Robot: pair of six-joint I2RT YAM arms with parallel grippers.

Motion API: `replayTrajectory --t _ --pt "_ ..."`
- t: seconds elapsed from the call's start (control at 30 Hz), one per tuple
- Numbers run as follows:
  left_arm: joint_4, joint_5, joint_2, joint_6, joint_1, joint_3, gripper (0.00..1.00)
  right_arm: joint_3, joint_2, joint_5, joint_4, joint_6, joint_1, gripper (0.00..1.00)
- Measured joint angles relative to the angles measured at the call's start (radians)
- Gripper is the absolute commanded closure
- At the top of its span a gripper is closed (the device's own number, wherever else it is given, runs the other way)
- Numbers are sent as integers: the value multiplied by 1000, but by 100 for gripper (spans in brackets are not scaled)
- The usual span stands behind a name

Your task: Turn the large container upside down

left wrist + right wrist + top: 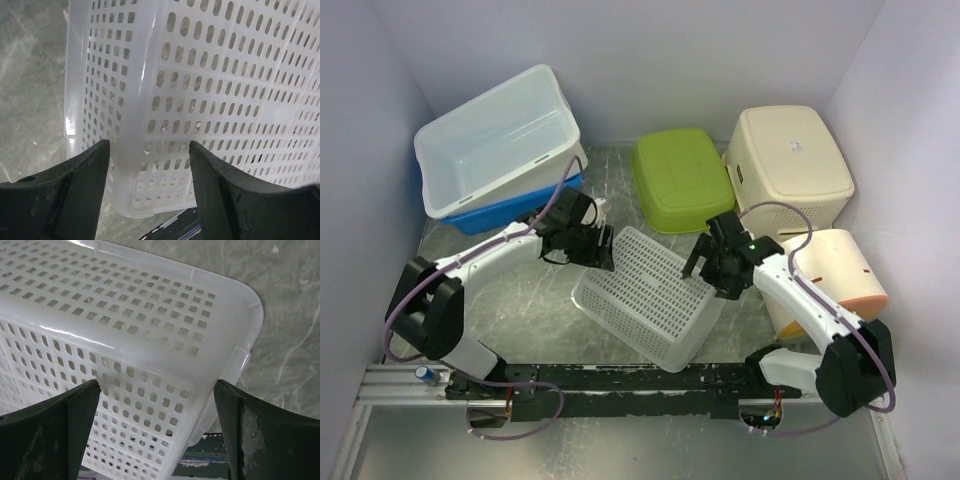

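The large container is a white perforated basket [645,295] lying tilted in the middle of the table, its holed base facing up and its rim toward the table. My left gripper [595,245] is at its far left end, open. In the left wrist view the basket wall [225,75] fills the space beyond the left gripper [147,150], and nothing is pinched between the fingers. My right gripper [705,268] is at the basket's right end, open wide. In the right wrist view the right gripper [157,385] straddles a corner of the basket [130,320] without closing on it.
A clear tub [500,140] sits nested in a blue tub [510,210] at the back left. An upturned green tub [680,178] and a cream box [788,160] stand at the back. A cream and orange container [835,275] lies at the right. The black base rail [620,378] runs along the front.
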Motion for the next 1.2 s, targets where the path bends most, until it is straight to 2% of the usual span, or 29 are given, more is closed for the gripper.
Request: replayTrajectory --t 0.23,0.47,0.6,0.8,0.9,1.2 --pt "-37 -95 -44 -105 -73 -27 29 92 103 66 13 -90 -2 4" --pt "-60 -92 -63 -181 -169 -47 28 163 201 197 134 -138 -21 3" --pt "-85 -98 -26 -214 -200 -1 28 224 263 239 175 -176 -22 3" --pt "-82 -58 27 -259 -248 48 28 248 253 353 170 -192 -23 2" --pt "-82 11 50 -250 -283 64 28 248 237 397 188 -209 -26 1" --pt "8 119 132 -244 -374 90 28 256 208 375 210 -217 4 0"
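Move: The upturned white basket sits between the hands: its middle lies about 10 cm back and 10 cm right of the left hand, and some 5 cm back and 12 cm left of the right hand, a little below both. From the right hand, the green container stands roughly 20 cm ahead and 7 cm left, the cream container about 24 cm ahead and 19 cm right, and the cream drum some 25 cm right and 2 cm back. Back about 12 cm, then increasingly to the right by 11 cm, the left hand sweeps its open fingers against the basket's left side, while the right hand pushes the opposite side forward some 12 cm. Together they twist the basket counter-clockwise; the right hand, still open, tips its fingers forward and rises about 5 cm, coming off it beside the green container. ##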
